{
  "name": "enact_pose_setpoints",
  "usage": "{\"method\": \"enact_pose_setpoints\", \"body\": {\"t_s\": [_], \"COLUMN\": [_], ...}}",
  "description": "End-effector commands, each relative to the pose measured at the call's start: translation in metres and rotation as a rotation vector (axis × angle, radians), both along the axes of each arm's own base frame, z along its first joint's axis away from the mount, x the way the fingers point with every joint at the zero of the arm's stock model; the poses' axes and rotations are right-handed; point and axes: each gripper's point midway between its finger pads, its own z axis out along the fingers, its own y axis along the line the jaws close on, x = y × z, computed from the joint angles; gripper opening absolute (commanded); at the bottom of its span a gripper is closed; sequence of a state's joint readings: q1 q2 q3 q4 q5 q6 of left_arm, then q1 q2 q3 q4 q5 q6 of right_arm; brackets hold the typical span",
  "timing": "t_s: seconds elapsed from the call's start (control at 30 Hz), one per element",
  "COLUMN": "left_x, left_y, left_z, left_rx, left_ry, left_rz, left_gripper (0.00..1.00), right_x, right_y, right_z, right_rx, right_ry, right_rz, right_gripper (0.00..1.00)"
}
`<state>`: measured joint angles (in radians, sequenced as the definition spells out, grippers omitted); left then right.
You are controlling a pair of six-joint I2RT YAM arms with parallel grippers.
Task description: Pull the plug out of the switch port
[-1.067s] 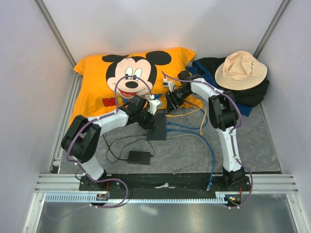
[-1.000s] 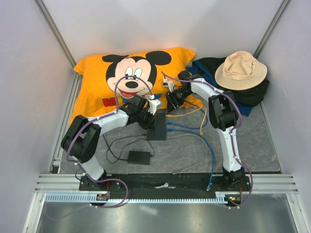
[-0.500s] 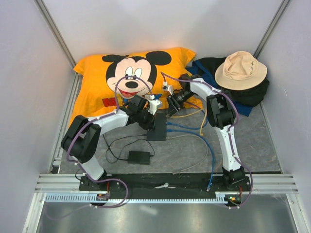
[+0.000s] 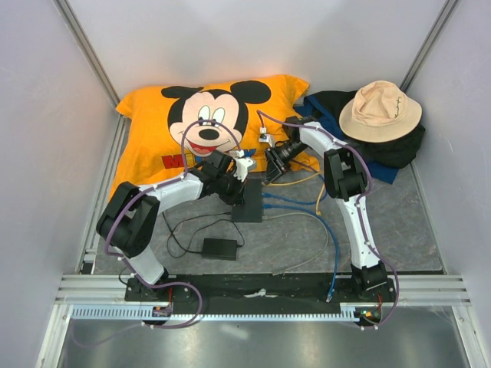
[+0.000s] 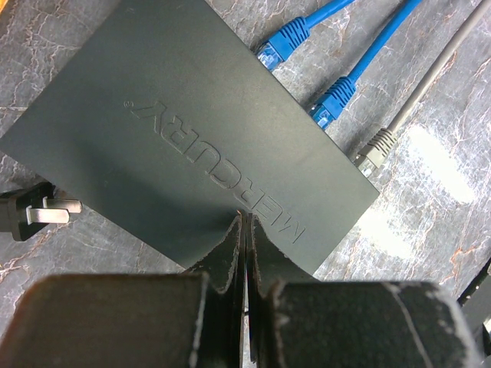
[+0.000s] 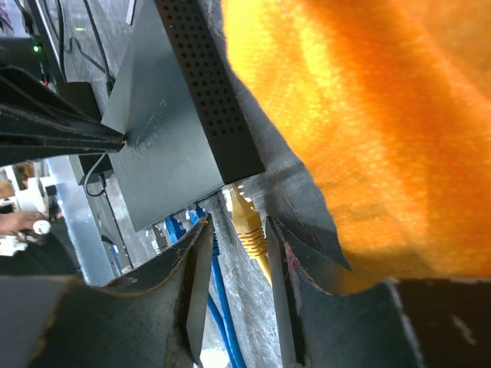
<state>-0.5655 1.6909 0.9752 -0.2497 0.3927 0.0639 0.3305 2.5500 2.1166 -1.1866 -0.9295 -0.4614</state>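
Observation:
The switch (image 4: 248,201) is a flat black box lying on the grey mat. In the left wrist view the switch (image 5: 192,130) has two blue plugs (image 5: 280,47) and a grey plug (image 5: 376,147) along its socket edge. My left gripper (image 5: 245,224) is shut, its tips resting on the switch top. In the right wrist view a yellow plug (image 6: 249,226) sits in the end socket of the switch (image 6: 165,146). My right gripper (image 6: 239,245) is open, its jaws on either side of the yellow plug, which lies nearer the right-hand finger (image 6: 288,261).
An orange Mickey pillow (image 4: 176,123) lies just behind the switch and fills the upper right of the right wrist view (image 6: 368,115). A black power brick (image 4: 219,248) with a thin cord lies in front. A tan hat (image 4: 380,111) sits on dark cloth at the back right. Blue, yellow and grey cables (image 4: 307,203) trail right.
My right arm has shifted slightly left and its gripper has come in closer to the switch's far corner. The left arm and the switch have not moved.

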Motion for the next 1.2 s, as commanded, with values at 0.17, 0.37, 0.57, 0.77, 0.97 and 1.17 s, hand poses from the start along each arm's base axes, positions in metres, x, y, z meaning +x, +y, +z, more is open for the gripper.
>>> {"method": "enact_pose_setpoints", "body": {"t_s": [0.17,0.37,0.57,0.77,0.97,1.17], "left_x": [-0.014,-0.014,-0.015,-0.015,-0.015,-0.014], "left_y": [0.01,0.007,0.006,0.006,0.008,0.013], "left_z": [-0.024,-0.025,-0.026,-0.027,-0.03,-0.036], "left_rx": [0.083,0.083,0.084,0.093,0.108,0.14], "left_ry": [0.076,0.082,0.084,0.079,0.073,0.069], "left_rz": [0.021,0.02,0.02,0.018,0.016,0.023], "left_gripper": [0.02,0.02,0.02,0.02,0.02,0.02], "right_x": [-0.026,-0.031,-0.031,-0.03,-0.022,-0.014], "right_y": [-0.04,-0.037,-0.038,-0.038,-0.058,-0.076], "right_z": [-0.096,-0.099,-0.1,-0.101,-0.101,-0.091], "right_rx": [-0.39,-0.466,-0.49,-0.507,-0.574,-0.581], "right_ry": [0.105,0.084,0.074,0.072,0.021,-0.001], "right_rz": [0.011,0.011,0.011,0.0,0.003,0.043], "right_gripper": [0.44,0.41,0.26,0.03,0.0,0.0]}}
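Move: For the right hand, half open, the yellow plug in the switch's far port is almost at its fingertips: level fore and aft, about 1 cm to the left and 1 cm lower. The switch's middle is some 6 cm back and 6 cm left of the hand, and the two blue plugs are roughly 4 and 7 cm back, 1 cm left. From the left hand, shut on the switch's top, the yellow plug is about 6 cm ahead, 6 cm right and 2 cm lower. Pinches the yellow plug: the right hand sinks about half a centimetre beside the switch while its left-pointing fingers tip some 10 degrees farther down, shut from nearly half open, then begin to ease right, away from the switch, by under half a centimetre. The closed left fingertips stay resting on the switch's top, creeping about 1 cm right. ##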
